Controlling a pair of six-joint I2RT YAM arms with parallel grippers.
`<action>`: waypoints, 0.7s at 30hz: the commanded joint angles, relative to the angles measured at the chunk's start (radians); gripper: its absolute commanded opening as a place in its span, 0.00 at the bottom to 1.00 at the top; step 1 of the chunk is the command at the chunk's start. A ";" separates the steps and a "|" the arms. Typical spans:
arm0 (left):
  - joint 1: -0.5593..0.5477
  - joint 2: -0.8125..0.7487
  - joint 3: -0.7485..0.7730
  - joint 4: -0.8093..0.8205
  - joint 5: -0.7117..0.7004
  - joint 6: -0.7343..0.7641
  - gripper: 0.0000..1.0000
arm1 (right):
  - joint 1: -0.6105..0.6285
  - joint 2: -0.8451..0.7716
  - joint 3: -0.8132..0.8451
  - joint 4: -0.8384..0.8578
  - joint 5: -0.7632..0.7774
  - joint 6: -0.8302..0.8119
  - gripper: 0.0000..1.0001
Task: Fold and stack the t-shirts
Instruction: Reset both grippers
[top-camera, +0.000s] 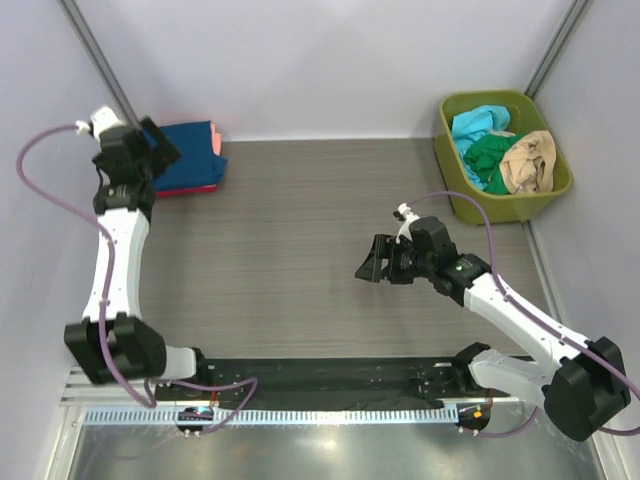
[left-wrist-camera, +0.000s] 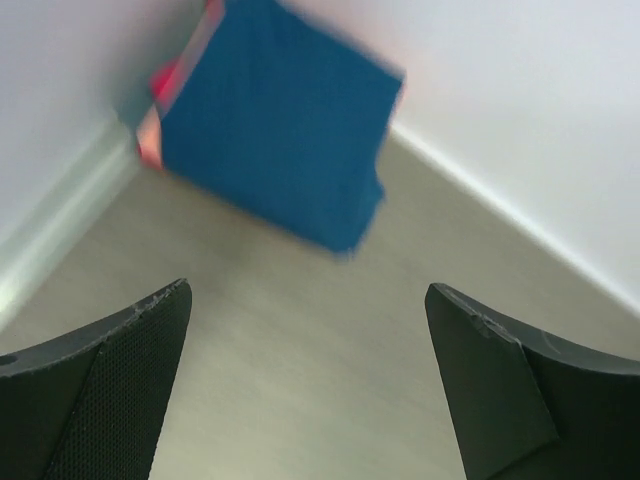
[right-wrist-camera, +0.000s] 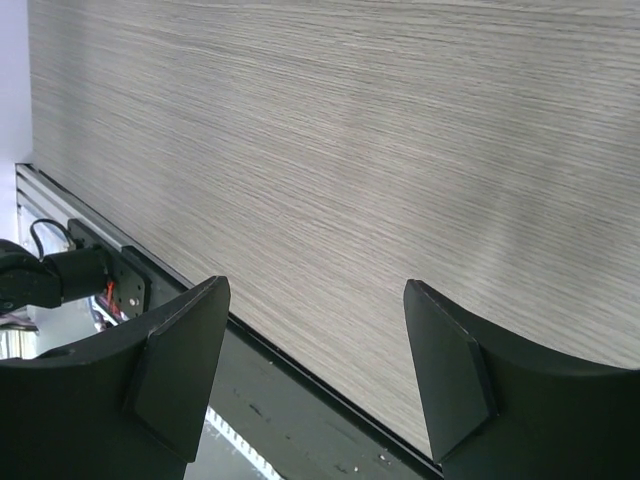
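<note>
A folded stack of t-shirts sits at the table's back left corner: a navy blue one (top-camera: 190, 155) on top, with salmon-pink (top-camera: 217, 140) and red (top-camera: 190, 190) edges showing under it. The stack also shows in the left wrist view (left-wrist-camera: 275, 120). My left gripper (top-camera: 160, 145) hovers over the stack's left side, open and empty (left-wrist-camera: 305, 300). More t-shirts lie crumpled in the green bin (top-camera: 455, 200): cyan (top-camera: 478, 125), green (top-camera: 488, 155) and tan (top-camera: 530, 160). My right gripper (top-camera: 370, 262) is open and empty above the bare table middle (right-wrist-camera: 315, 290).
White walls close the back and both sides. A black strip and metal rail (top-camera: 330, 385) run along the near edge, between the arm bases. The wood-grain tabletop (top-camera: 300, 230) lies between the stack and the bin.
</note>
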 joint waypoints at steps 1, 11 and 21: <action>-0.005 -0.157 -0.165 -0.106 0.215 -0.102 1.00 | 0.011 -0.054 0.053 -0.017 0.025 0.042 0.76; -0.005 -0.722 -0.672 -0.332 0.351 -0.063 1.00 | 0.018 -0.243 0.004 -0.034 0.156 0.134 0.77; -0.120 -0.862 -0.697 -0.327 0.374 -0.046 1.00 | 0.023 -0.372 -0.127 -0.109 0.273 0.244 0.77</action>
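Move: The folded shirt stack lies about 19 cm ahead of the left hand, some 3 cm to its left and roughly 29 cm below. From the right hand, the same stack is about 41 cm farther out, 48 cm to the left and 10 cm lower. The green basket of unfolded shirts stands some 34 cm ahead of the right hand and 33 cm to its right, its middle about 5 cm below. Back towards its own base, touching nothing, the left hand sweeps quickly away from the shirt stack, some 22 cm back and about 11 cm both down and right, turning clockwise some 20 degrees. The right hand rises about 5 cm over bare table, then sinks a few centimetres while drifting right and turning clockwise. Both grippers stay open. ##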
